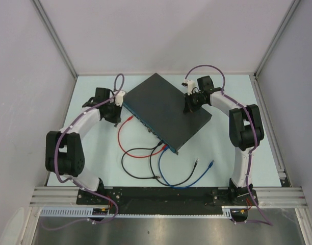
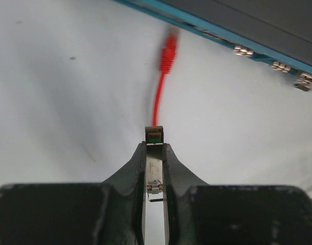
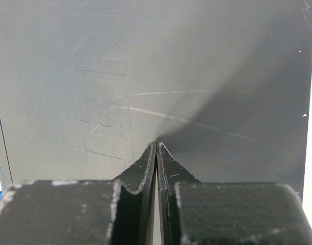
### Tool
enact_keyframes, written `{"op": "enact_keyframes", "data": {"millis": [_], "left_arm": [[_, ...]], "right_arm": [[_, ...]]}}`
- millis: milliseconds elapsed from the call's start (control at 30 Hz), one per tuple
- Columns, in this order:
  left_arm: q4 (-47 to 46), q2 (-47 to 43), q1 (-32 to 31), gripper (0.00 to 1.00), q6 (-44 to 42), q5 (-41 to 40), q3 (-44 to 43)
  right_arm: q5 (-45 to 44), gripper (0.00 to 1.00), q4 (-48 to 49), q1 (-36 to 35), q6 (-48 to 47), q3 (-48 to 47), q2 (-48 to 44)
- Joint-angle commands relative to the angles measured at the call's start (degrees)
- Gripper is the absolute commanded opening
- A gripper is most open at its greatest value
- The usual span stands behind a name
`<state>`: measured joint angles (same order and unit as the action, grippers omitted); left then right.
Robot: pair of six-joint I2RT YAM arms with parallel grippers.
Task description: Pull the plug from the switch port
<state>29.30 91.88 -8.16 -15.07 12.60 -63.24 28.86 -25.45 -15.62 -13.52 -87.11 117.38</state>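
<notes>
The switch is a flat dark grey box lying askew mid-table, its teal socket edge facing front-left. My left gripper is shut on a small silver plug whose green end sticks out past the fingertips. It hangs off the switch's left corner, apart from the teal edge. A blurred red cable end lies just short of that edge; I cannot tell whether it touches a socket. My right gripper is shut and empty, its tips on the switch's top, also seen from above.
A red cable, a black cable and a blue cable loop over the table in front of the switch, some running into its sockets. Metal sockets line the teal edge. White walls enclose the table.
</notes>
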Motion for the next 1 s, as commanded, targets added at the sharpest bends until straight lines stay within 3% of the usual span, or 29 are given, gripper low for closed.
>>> {"op": "enact_keyframes", "data": {"millis": [0, 333, 567, 667, 767, 967], "left_arm": [[-1.34, -1.26, 5.51, 0.00, -0.14, -4.05, -0.31], [-6.62, 3.48, 12.73, 0.00, 1.89, -15.14, 0.32], [-8.82, 7.79, 15.46, 0.00, 0.48, -16.56, -0.39], [-9.35, 8.84, 15.55, 0.06, -0.13, -15.77, -0.65], [-8.73, 9.64, 15.55, 0.37, 0.30, -15.06, -1.53], [-5.49, 6.57, 15.02, 0.56, 5.74, -8.75, -6.18]], "right_arm": [[-8.38, 0.07, -1.88, 1.38, -0.90, 2.12, 5.22], [-8.47, 0.07, -2.32, 1.55, -0.81, 1.51, 4.79], [-8.91, 0.07, -2.32, 1.73, -1.16, 1.42, 4.52], [-9.09, 0.07, -2.41, 1.73, -1.16, 1.51, 4.61], [-9.17, 0.07, -2.41, 1.73, -1.16, 1.51, 4.61], [-9.26, 0.07, -3.11, 1.99, -1.42, 1.51, 4.17]]}}
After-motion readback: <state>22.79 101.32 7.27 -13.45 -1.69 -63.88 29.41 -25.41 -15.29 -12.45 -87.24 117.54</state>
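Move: My left hand already holds the plug in nearly shut fingers, clear of the switch. The bare table spot it is bound for lies about 14 cm to its left, 1 cm ahead and 7 cm below. The red connector lies 5 cm ahead and 7 cm right on the table; the middle of the switch is roughly 9 cm ahead and 27 cm right. From my right hand that spot is some 50 cm left, 8 cm back and 5 cm lower. I swing the plug quickly to the left with my left hand, away from the switch and the red connector, about 15 cm, turning the hand some 25 degrees counter-clockwise. The first stretch is nearly level; then I sink about 5 cm towards the open table and, with the sideways travel done, open my fingers to roughly half and let go of the plug. ##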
